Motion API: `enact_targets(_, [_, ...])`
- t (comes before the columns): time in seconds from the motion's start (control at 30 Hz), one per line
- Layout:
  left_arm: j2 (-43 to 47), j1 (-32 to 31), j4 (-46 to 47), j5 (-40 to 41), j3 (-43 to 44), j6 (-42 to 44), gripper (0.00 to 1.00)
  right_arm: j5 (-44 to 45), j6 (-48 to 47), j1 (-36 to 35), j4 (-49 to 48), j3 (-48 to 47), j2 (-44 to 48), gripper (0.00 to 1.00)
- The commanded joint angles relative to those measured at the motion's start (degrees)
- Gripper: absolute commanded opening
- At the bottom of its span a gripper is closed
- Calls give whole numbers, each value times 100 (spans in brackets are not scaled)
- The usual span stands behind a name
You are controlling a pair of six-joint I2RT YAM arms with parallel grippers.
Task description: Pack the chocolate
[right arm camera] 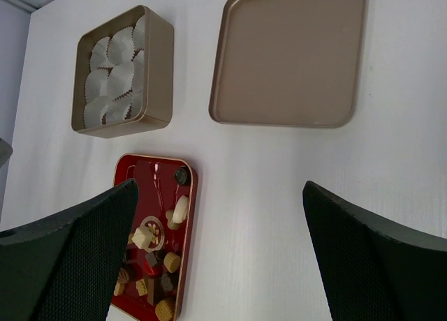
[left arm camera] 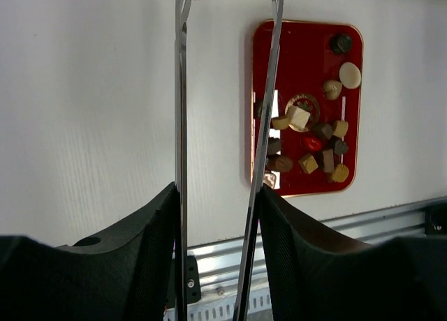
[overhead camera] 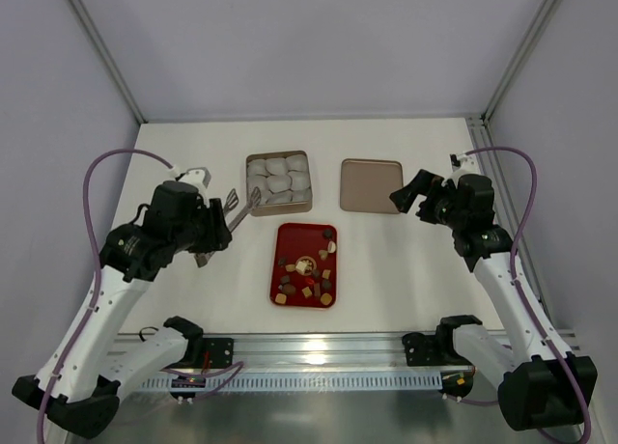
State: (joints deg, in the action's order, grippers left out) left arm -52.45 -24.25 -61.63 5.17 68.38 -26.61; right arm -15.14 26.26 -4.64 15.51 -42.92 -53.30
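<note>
The chocolate [overhead camera: 307,272] lies as several small brown, tan and cream pieces on a red tray [overhead camera: 290,235], mostly in its near half. My left gripper [overhead camera: 214,229] is shut on a pair of metal tongs [overhead camera: 241,208]. The tong tips reach the front left edge of the golden tin [overhead camera: 249,180]. In the left wrist view the two tong arms [left arm camera: 180,91] run up between my fingers [left arm camera: 218,195], with the tray [left arm camera: 300,49] and the chocolate [left arm camera: 314,143] off to the right. The tong tips leave that view at the top. My right gripper [overhead camera: 410,195] is open, with nothing between its fingers.
The tin [right arm camera: 164,70] holds several whitish crinkled paper cups [right arm camera: 115,77]. Its flat lid [overhead camera: 371,185] lies to the right of it, beside my right gripper [right arm camera: 220,195]. The tray [right arm camera: 150,174] sits in front of the tin. A metal rail [overhead camera: 319,352] runs along the near edge.
</note>
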Motion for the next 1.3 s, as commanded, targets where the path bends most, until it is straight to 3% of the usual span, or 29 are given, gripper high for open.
enact_targets(0.0, [261,-273,-209,-420,-88,-20,48,2,-86,-19,-145,-138,-31,100])
enact_targets(0.33, [305,-967,-306,-983,-352,112,46,19,-104,-37,-144,-173,-146,100])
enact_targets(0.77, [-292,-2443,124,-262,-404,-309,45,90,-139,-45,-57,-200,-119,100])
enact_targets(1.27, [-1416,-2954,959,-25,-238,-336,45,72,-130,-54,-65,-173,-128,100])
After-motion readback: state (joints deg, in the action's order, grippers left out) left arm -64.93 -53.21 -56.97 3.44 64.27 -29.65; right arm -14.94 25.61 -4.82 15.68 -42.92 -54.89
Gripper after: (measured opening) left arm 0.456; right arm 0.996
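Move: The metal tongs are already in my left hand. The red tray of chocolates lies about 16 cm to that hand's right, nearly level with it fore and aft, and some 23 cm below. The box of paper cups stands about 21 cm ahead and 9 cm right, the brown lid about 22 cm ahead and 35 cm right. From my right hand the tray is roughly 24 cm left, 9 cm back and 20 cm down. Keeping my grip on the tongs, I swing my left hand about 11 cm right to the red tray. I first draw it back some 7 cm, then go on mainly right and sinking, about 6 cm down in all. The wrist turns clockwise by 25 to 30 degrees and tips down slightly, so the tongs point forward-right over the chocolates. ##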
